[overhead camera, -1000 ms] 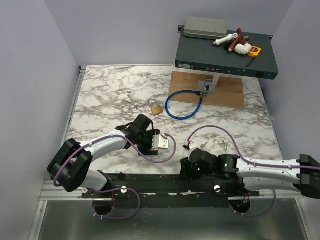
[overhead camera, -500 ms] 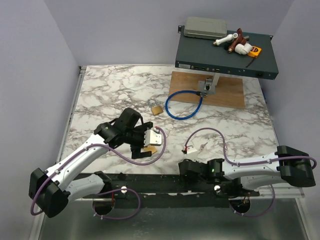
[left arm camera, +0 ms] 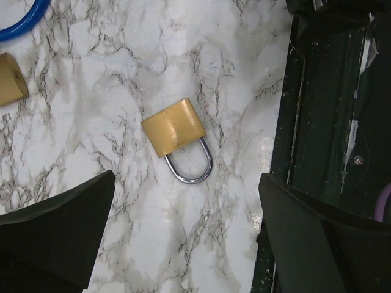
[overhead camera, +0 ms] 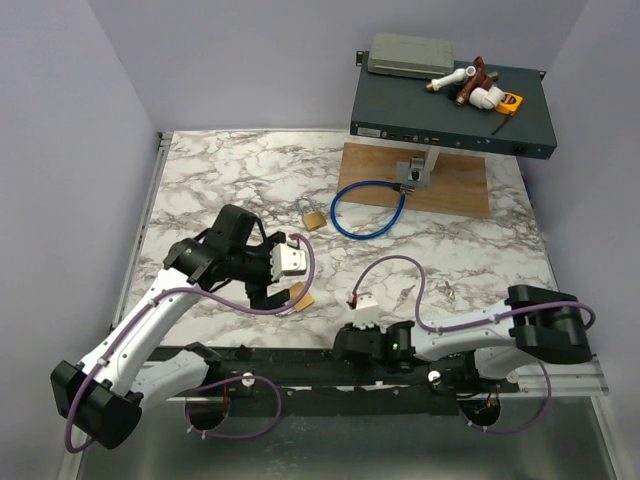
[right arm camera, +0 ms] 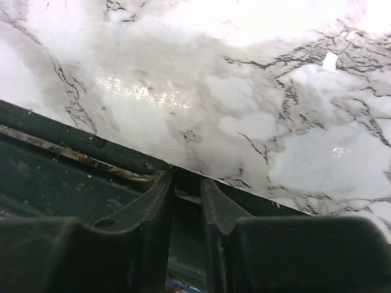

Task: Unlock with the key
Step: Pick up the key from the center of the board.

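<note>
A brass padlock with a silver shackle lies flat on the marble near the table's front edge; in the top view this padlock sits just under my left gripper. In the left wrist view the left gripper hangs above it, wide open and holding nothing. My right gripper is low at the front rail. In its wrist view the right gripper shows a narrow gap with nothing in it. A tiny grey sliver right of centre may be the key; I cannot tell.
A second brass padlock lies beside a blue cable loop. A wooden board with a small metal fixture and a dark equipment box carrying pipe fittings stand at the back right. The black front rail borders the marble.
My left gripper opened wide and swung left and up. My right arm slid left along the front rail, its jaws narrowing.
</note>
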Controlling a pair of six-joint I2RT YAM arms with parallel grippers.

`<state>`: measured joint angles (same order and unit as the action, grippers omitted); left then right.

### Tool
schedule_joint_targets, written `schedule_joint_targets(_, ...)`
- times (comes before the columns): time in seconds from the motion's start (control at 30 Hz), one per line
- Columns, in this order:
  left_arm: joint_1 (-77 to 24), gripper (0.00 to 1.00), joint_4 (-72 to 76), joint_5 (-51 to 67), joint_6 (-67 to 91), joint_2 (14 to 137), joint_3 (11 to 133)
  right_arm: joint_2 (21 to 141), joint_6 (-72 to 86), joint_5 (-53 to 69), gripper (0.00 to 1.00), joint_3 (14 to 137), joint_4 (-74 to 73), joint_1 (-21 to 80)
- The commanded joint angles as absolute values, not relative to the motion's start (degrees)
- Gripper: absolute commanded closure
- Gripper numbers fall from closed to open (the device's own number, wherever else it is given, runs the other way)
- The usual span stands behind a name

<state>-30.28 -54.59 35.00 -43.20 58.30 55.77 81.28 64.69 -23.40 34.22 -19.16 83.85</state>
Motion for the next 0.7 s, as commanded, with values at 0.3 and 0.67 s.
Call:
schedule_joint_targets(0.3, -27.25, 0.05, -55.46, 39.38, -42.40, 50.48, 50.99, 88.85, 75.72, -38.20, 0.99, 39.09, -34.32, 90.35)
schedule_joint_targets(0.67, -27.22, 0.09, -55.10, 44.20, -38.50, 50.71, 54.97, 69.16, 63.29, -46.75, 0.99, 43.71, -33.00, 90.35)
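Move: At the table's front edge, practically at the right hand's fingertips and perhaps 1 cm to their left, is where the key seems to lie, hidden from view. The padlock lies about 12 cm ahead of this hand and 11 cm left; a small metal piece lies roughly 12 cm ahead and 11 cm right, all near fingertip height. From the left hand, the key's spot is some 10 cm back, 12 cm right and 16 cm below. Closing from about a third open to fully shut, the right fingers pinch at the table's front edge while the hand slides some 2 cm left along it. The hand eases back right, then rises about 7 cm, drawing slightly forward as the wrist tips the fingertips outward some 15 degrees. The open, empty left hand drifts about 2 cm back above the padlock. ##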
